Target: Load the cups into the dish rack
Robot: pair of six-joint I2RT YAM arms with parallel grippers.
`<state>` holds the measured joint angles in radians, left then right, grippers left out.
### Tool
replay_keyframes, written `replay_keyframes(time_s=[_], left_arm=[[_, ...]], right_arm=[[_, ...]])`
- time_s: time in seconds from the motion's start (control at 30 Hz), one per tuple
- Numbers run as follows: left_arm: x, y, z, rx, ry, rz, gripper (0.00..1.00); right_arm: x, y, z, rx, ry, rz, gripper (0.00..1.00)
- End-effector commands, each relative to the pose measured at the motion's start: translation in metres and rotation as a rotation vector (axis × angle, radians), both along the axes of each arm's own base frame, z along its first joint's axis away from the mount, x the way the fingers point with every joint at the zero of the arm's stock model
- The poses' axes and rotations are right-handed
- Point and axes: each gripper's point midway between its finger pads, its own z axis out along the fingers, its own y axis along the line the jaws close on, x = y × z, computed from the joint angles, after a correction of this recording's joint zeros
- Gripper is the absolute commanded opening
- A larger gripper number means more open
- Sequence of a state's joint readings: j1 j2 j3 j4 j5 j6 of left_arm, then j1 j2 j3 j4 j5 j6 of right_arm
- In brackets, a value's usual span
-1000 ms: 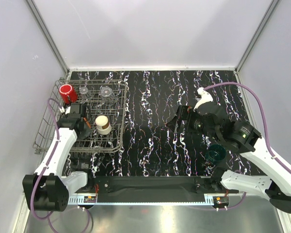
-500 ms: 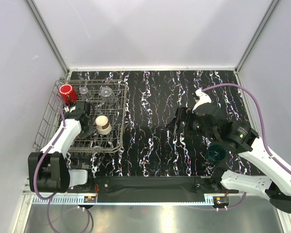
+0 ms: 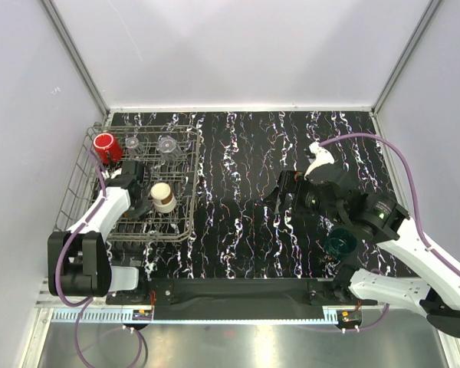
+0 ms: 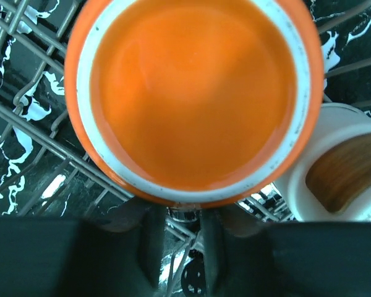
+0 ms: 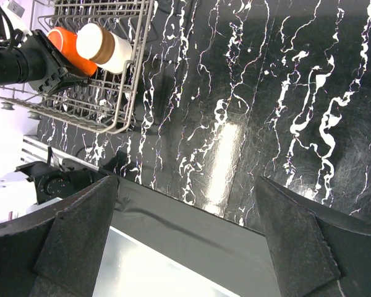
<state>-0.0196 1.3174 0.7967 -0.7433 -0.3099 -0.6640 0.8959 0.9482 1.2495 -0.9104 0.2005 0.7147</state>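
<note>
The orange cup [image 4: 195,93] fills the left wrist view, resting on the wires of the dish rack [image 3: 75,193] beside the cream cup [image 3: 162,196]. My left gripper [image 4: 180,213] sits at the orange cup's edge, its fingers slightly parted with only rack wire showing between them. In the top view that gripper [image 3: 140,198] hides the orange cup. A red cup [image 3: 103,146] and two clear cups [image 3: 132,143] [image 3: 168,144] stand along the rack's back. The dark green cup [image 3: 342,244] sits on the table by my right arm. My right gripper [image 5: 187,185] hangs wide open and holds nothing.
The right wrist view shows the rack's near right corner [image 5: 120,93], with the orange cup [image 5: 65,43] and cream cup [image 5: 102,46] inside. The black marbled table [image 3: 238,176] stretches between rack and right arm. A dark rail [image 3: 238,290] runs along the front edge.
My left gripper's fingers have parted slightly at the orange cup, and the left arm's elbow has swung in toward the rack. The right arm has hardly moved.
</note>
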Motion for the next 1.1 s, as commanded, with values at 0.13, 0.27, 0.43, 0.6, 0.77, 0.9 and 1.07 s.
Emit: replay_keyframes(time_s=[0.13,0.27,0.43,0.6,0.77,0.9,1.07], left_arm=[[0.012,0.005,0.0,0.009,-0.07,0.05,0.45],[0.012,0.006,0.007,0.01,-0.09,0.05,0.69],[0.012,0.004,0.018,-0.002,-0.118,0.048,0.94],[0.011,0.002,0.024,-0.014,-0.129,0.047,0.99],[0.006,0.001,0.027,-0.028,-0.141,0.06,0.99],[0.002,0.0,0.032,-0.037,-0.148,0.072,0.99],[0.002,-0.001,0.043,-0.05,-0.183,0.084,0.99]], right_arm=[[0.004,0.001,0.007,0.028,-0.024,-0.018,1.0],[0.004,0.001,0.009,0.031,-0.024,-0.021,1.0],[0.006,0.005,0.01,0.037,-0.02,-0.015,1.0],[0.005,0.008,0.017,0.051,-0.024,-0.006,1.0],[0.006,0.008,0.018,0.05,-0.023,-0.007,1.0],[0.005,0.008,0.018,0.053,-0.02,-0.006,1.0],[0.005,0.007,0.015,0.051,-0.017,-0.011,1.0]])
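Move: The orange cup stands upside down in the rack, its middle about 4 cm ahead of the left hand and 3 cm to its left, nearly at hand height; its handle points back to the nearly shut fingers. The wood-banded white cup is some 4 cm ahead and 6 cm to the right of that hand, and the small clear glass about 19 cm ahead and 3 cm left. From the right hand the orange cup lies roughly 42 cm left, 10 cm ahead and 24 cm lower. The orange cup's handle is let go by the left fingers, which spread from nearly shut to fully wide while the hand stays almost in place over the rack. The hand then lifts away from the cup, up a little under 3 cm with the fingers kept open, the fingertips tilting forward by 5 to 10 degrees. ##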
